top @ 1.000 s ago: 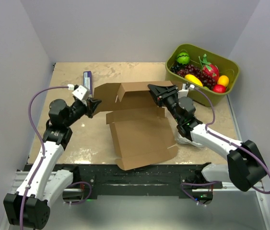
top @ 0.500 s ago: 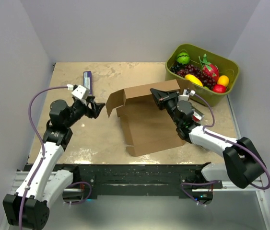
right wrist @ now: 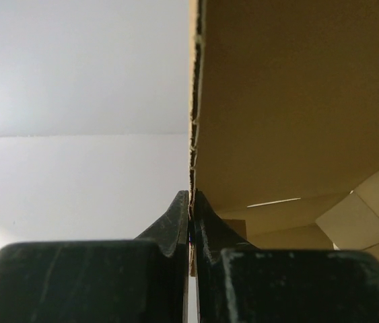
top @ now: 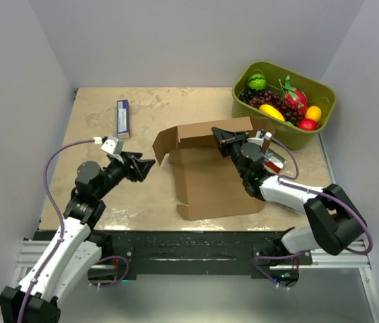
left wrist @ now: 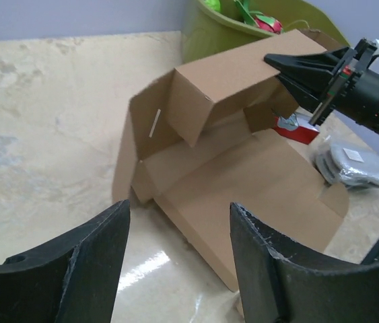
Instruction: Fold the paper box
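The paper box (top: pixel 209 182) is a brown cardboard sheet lying mid-table, its back panel and left flap (top: pixel 162 145) raised. My right gripper (top: pixel 216 132) is shut on the top edge of that back panel; in the right wrist view the cardboard edge (right wrist: pixel 191 134) runs straight up from between the closed fingers of the right gripper (right wrist: pixel 190 200). My left gripper (top: pixel 147 165) hangs open to the left of the box and apart from it. In the left wrist view the box (left wrist: pixel 256 175) lies ahead of the left gripper (left wrist: pixel 179 208), whose jaws hold nothing.
An olive-green bin (top: pixel 326 89) of fruit stands at the back right, just behind the right gripper. A blue packet (top: pixel 122 116) lies at the back left. A silvery pouch (top: pixel 274 161) rests right of the box, under the right arm. Grey walls close in three sides.
The left gripper let go of the box's left flap, opened and drew back toward the near left. The right gripper closed on the back panel; the box shifted right and its back stood up.
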Tool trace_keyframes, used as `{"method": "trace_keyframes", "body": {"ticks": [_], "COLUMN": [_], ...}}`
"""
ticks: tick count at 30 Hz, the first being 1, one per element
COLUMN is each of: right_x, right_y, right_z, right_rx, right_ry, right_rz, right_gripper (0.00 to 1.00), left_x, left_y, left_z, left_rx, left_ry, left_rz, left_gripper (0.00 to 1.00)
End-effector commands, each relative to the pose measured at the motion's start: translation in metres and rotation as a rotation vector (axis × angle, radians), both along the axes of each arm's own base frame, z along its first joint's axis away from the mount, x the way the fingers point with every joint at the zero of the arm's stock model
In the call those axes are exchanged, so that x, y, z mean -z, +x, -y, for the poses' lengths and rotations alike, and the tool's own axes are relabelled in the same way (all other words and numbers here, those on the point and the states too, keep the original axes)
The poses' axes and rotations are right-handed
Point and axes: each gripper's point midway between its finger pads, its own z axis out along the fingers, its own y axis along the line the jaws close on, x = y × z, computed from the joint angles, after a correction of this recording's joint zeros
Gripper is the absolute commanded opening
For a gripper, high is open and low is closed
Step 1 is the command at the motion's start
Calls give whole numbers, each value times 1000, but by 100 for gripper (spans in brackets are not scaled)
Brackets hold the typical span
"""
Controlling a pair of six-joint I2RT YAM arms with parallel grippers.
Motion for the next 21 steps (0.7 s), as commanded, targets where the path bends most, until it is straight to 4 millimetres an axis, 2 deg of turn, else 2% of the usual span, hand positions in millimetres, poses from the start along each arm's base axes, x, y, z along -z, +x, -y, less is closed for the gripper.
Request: {"method": "trace_keyframes", "body": {"ticks": [1, 2, 5, 8, 13, 21], "right_x": [-1, 0, 8, 16, 25, 30], "right_y": [15, 17, 19, 21, 18, 7], "right_z": [5, 5, 2, 3, 6, 4], "right_rx": [101, 107, 121, 143, 159, 146], "right_ry": [-28, -33, -51, -75, -104, -98], "right_rz": [-8, -11, -38, -61, -86, -101], "right_gripper": [0, 0, 0, 0, 0, 0], "left_x": [10, 14, 38, 52, 68, 93], "left_y": [5, 2, 11, 21, 33, 55], "left_z": [17, 27, 39, 45, 54, 64], "left_rx": [-8, 17, -3, -23, -41, -96], "left_ry": [-84, -77, -38, -28, -37, -63], "left_rz": [-53, -63, -116, -151, -201, -274], "left_gripper": [65, 64, 65, 64, 65, 66]}}
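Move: The base's left side wall lies about 9 cm to the right of the open left gripper and 3 cm ahead, some 17 cm lower. Near it, the rear corner flap is roughly 7 cm ahead and 6 cm to the right of the left hand, 14 cm down, and the lid's left side panel is about 10 cm ahead and 5 cm to the right, slightly below. From the right hand, the same side wall is about 12 cm back, 10 cm to the left and 17 cm down. Bring the left gripper down about 11 cm, swinging right some 6 cm first and then easing a little forward, beside the hanging lid panel towards the base's left side wall. Tip the fingers down about 20 degrees and keep them open, touching nothing yet. Keep the right fingers pinched on the lid's front flap and ease it just a centimetre or so forward and left, settling slightly lower. ##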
